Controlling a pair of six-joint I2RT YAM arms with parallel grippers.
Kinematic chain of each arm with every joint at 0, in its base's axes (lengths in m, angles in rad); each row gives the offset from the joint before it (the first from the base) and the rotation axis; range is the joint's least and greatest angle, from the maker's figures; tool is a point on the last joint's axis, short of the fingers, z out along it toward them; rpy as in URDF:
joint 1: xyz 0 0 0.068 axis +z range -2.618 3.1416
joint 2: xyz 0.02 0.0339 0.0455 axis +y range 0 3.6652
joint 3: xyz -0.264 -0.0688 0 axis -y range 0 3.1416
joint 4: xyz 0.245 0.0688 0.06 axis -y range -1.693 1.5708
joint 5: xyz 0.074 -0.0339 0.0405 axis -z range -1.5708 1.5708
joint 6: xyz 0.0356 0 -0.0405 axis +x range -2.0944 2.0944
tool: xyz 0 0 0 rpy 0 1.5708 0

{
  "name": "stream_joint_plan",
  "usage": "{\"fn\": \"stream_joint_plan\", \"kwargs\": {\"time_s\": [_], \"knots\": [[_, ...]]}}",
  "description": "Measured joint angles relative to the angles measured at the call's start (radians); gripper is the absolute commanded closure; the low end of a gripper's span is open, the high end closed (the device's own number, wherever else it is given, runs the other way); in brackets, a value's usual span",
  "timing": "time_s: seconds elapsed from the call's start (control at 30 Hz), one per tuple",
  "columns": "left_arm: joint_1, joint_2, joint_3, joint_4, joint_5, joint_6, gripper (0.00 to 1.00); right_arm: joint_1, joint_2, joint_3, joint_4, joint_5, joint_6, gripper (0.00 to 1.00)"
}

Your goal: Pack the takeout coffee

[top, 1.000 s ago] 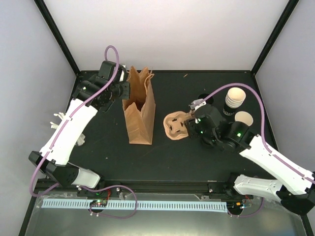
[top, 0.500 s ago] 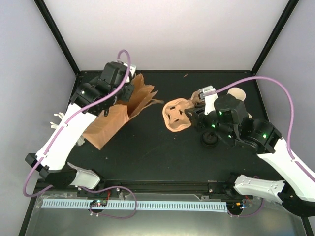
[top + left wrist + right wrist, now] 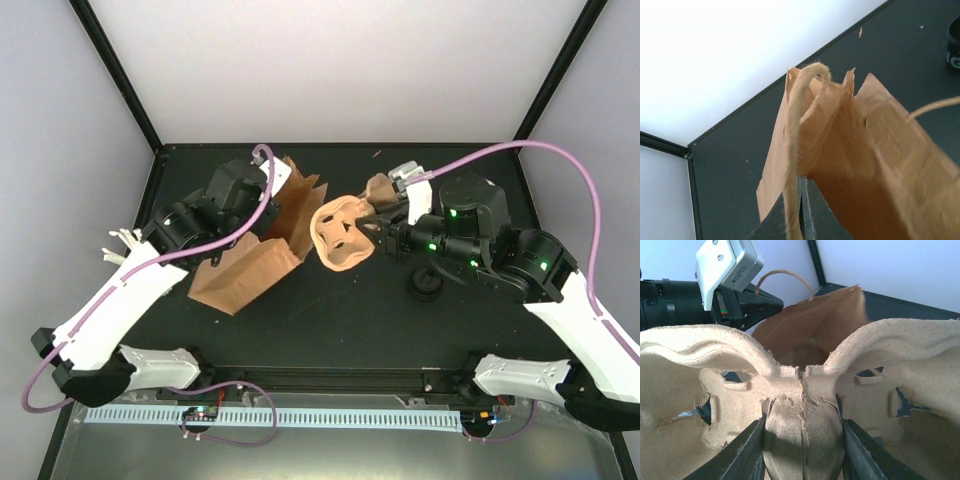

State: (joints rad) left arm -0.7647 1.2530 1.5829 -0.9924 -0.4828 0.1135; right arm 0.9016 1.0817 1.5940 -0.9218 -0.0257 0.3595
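Note:
The takeout coffee is in a black cup on the table under my right arm. A brown paper bag [image 3: 250, 265] leans tipped over to the left, its mouth turned toward the right. My left gripper [image 3: 270, 188] is shut on the bag's top edge beside the twine handle [image 3: 795, 125]; its tips [image 3: 802, 182] are pressed together on the paper [image 3: 865, 165]. My right gripper [image 3: 385, 235] is shut on the middle ridge of a pulp cup carrier [image 3: 340, 232], held in the air just right of the bag's mouth. In the right wrist view the fingers [image 3: 802, 421] clamp the carrier [image 3: 900, 355], with the bag [image 3: 815, 325] behind.
A small low black round object [image 3: 427, 285] stands on the dark table under my right arm, and the open black cup at the left wrist view's upper right [image 3: 954, 45]. The black frame posts and white walls close the table's back and sides.
My left gripper has tipped the upright bag over to the left and down. My right arm has lifted the carrier and carried it left, up to the bag's mouth, now covering the cups.

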Motion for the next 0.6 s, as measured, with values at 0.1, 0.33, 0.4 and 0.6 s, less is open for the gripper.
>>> {"fn": "stream_joint_plan", "kwargs": {"time_s": [0.1, 0.33, 0.4, 0.6], "knots": [[-0.011, -0.045, -0.007, 0.015, 0.001, 0.003, 0.98, 0.000, 0.021, 0.014, 0.019, -0.065, -0.003, 0.60], [-0.017, -0.165, -0.074, 0.063, 0.064, 0.002, 0.98, -0.021, 0.051, 0.032, 0.055, -0.187, -0.019, 0.60], [-0.020, -0.194, -0.111, 0.076, 0.093, -0.001, 0.98, -0.028, 0.068, 0.056, 0.058, -0.216, -0.030, 0.60], [-0.023, -0.223, -0.174, 0.090, 0.123, -0.029, 0.98, -0.035, 0.108, 0.158, 0.048, -0.243, -0.057, 0.60]]}}
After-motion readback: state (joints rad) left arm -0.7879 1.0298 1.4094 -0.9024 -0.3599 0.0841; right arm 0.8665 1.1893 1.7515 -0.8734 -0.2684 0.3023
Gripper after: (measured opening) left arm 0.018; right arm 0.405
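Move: The right hand holds the cup carrier by its middle ridge; the paper bag's open mouth lies about 14 cm to its left, 8 cm ahead and 8 cm below. The black lid is roughly 12 cm to the right of that hand, 4 cm ahead and nearly 40 cm down. From the left hand, shut on a bag handle, the carrier is some 17 cm right, 7 cm back and 6 cm higher, and the bag mouth 5 cm right, 2 cm ahead and 6 cm below. Still pinching the handle, the left hand draws the bag back about 4 cm, lifting it some 3 cm on the way and sinking most of that again, its left side rolling down about 10 degrees. The right hand keeps its grip on the carrier and brings it left towards the bag mouth, then mostly up, 4 to 5 cm in all upward, turning roughly 10 degrees counter-clockwise. ##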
